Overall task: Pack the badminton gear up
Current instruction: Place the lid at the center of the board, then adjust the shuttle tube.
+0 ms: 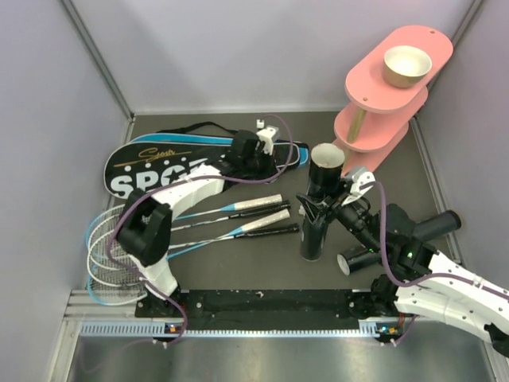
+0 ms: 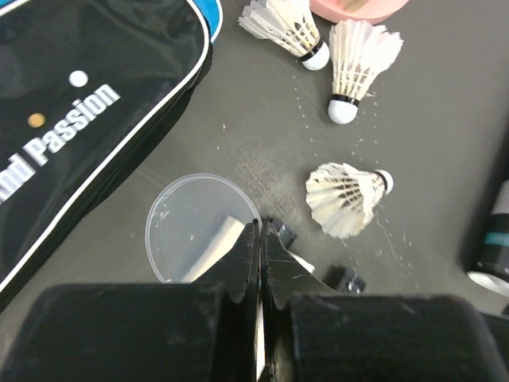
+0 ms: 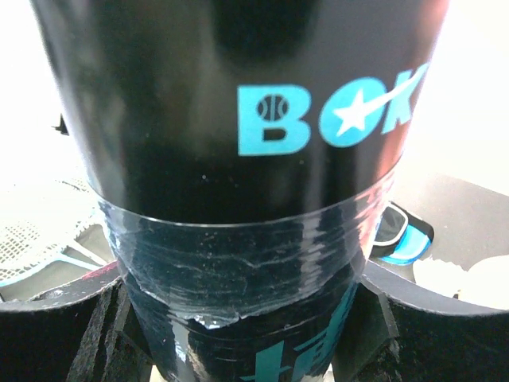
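Observation:
My right gripper [image 1: 328,200] is shut on an upright black tube [image 1: 322,171] with teal lettering; that tube [image 3: 238,103] fills the right wrist view, with a finger on each side. A second black tube [image 1: 351,260] lies beside the right arm. My left gripper [image 2: 261,231] is shut with nothing seen in it, its tips over the edge of a clear round lid [image 2: 187,223]. Three white shuttlecocks [image 2: 346,195] [image 2: 358,60] [image 2: 282,24] lie on the mat ahead of it. The black racket bag [image 1: 155,171] lies at the back left. Four rackets [image 1: 238,215] lie at centre left.
A pink three-tier stand [image 1: 382,95] with a tan bowl [image 1: 406,65] on top stands at the back right. Grey walls close in the mat on three sides. The racket heads [image 1: 107,255] reach the left front corner. The left arm [image 1: 191,191] crosses over the bag.

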Robot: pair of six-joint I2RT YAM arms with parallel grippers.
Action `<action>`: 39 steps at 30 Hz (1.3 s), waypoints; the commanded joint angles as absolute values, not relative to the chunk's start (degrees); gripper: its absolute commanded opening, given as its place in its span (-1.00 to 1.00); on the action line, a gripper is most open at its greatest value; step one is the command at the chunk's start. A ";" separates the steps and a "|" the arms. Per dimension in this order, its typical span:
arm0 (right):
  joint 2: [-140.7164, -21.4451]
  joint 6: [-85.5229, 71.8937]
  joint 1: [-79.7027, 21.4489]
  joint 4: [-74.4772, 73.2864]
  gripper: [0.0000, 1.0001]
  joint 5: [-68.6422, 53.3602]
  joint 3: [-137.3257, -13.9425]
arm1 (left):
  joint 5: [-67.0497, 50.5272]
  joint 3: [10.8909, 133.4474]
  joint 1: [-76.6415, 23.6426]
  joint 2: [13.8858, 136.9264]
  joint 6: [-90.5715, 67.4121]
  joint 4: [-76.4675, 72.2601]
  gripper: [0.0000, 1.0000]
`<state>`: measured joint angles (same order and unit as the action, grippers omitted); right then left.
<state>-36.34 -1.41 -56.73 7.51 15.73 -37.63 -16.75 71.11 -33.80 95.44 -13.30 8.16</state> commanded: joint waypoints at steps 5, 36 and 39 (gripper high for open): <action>-33.40 -2.64 -56.43 6.60 -0.15 16.79 -41.39 | -13.01 81.38 -38.32 107.65 -14.50 3.45 -1.00; -56.69 -47.54 -55.90 2.10 -0.41 29.37 -54.40 | -24.18 40.69 -46.05 55.45 -13.72 -18.56 0.97; -57.39 -50.36 -56.69 1.50 -0.41 29.09 -54.93 | -20.66 42.18 -46.49 56.42 -12.40 -16.27 0.94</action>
<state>-56.95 -41.82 -56.36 0.40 28.60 -51.13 -25.82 40.42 -45.87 56.07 -15.84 -16.36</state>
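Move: The left hand's shut fingers hold the clear lid by its edge; its spot on the board lies about 5 cm ahead of that hand, 4 cm right and 7 cm down. Racket grip ends lie some 5 cm right of the hand, level with it fore and aft, the nearest shuttlecock 15 cm right, also level. The upright tube is about 15 cm back, 13 cm right and 14 cm higher. From the right hand, gripping the tube, the lid's spot is roughly 20 cm ahead, 10 cm left and 23 cm below. The left hand carries the lid right and down about 6 cm each, easing slightly forward, opens wide to let go of it on the bare board between the bag and the grip ends, then lifts and draws back some 20 cm, its fingertips tilting up, until its open fingers sit either side of the tube's lower half. Meanwhile the right hand keeps its grip on the tube and, after nearly standing still, shifts about 5 cm forward and left, dipping and partly rising again, while it tips the tube's top forward and to the right so the lower end swings back and left towards the left hand. ##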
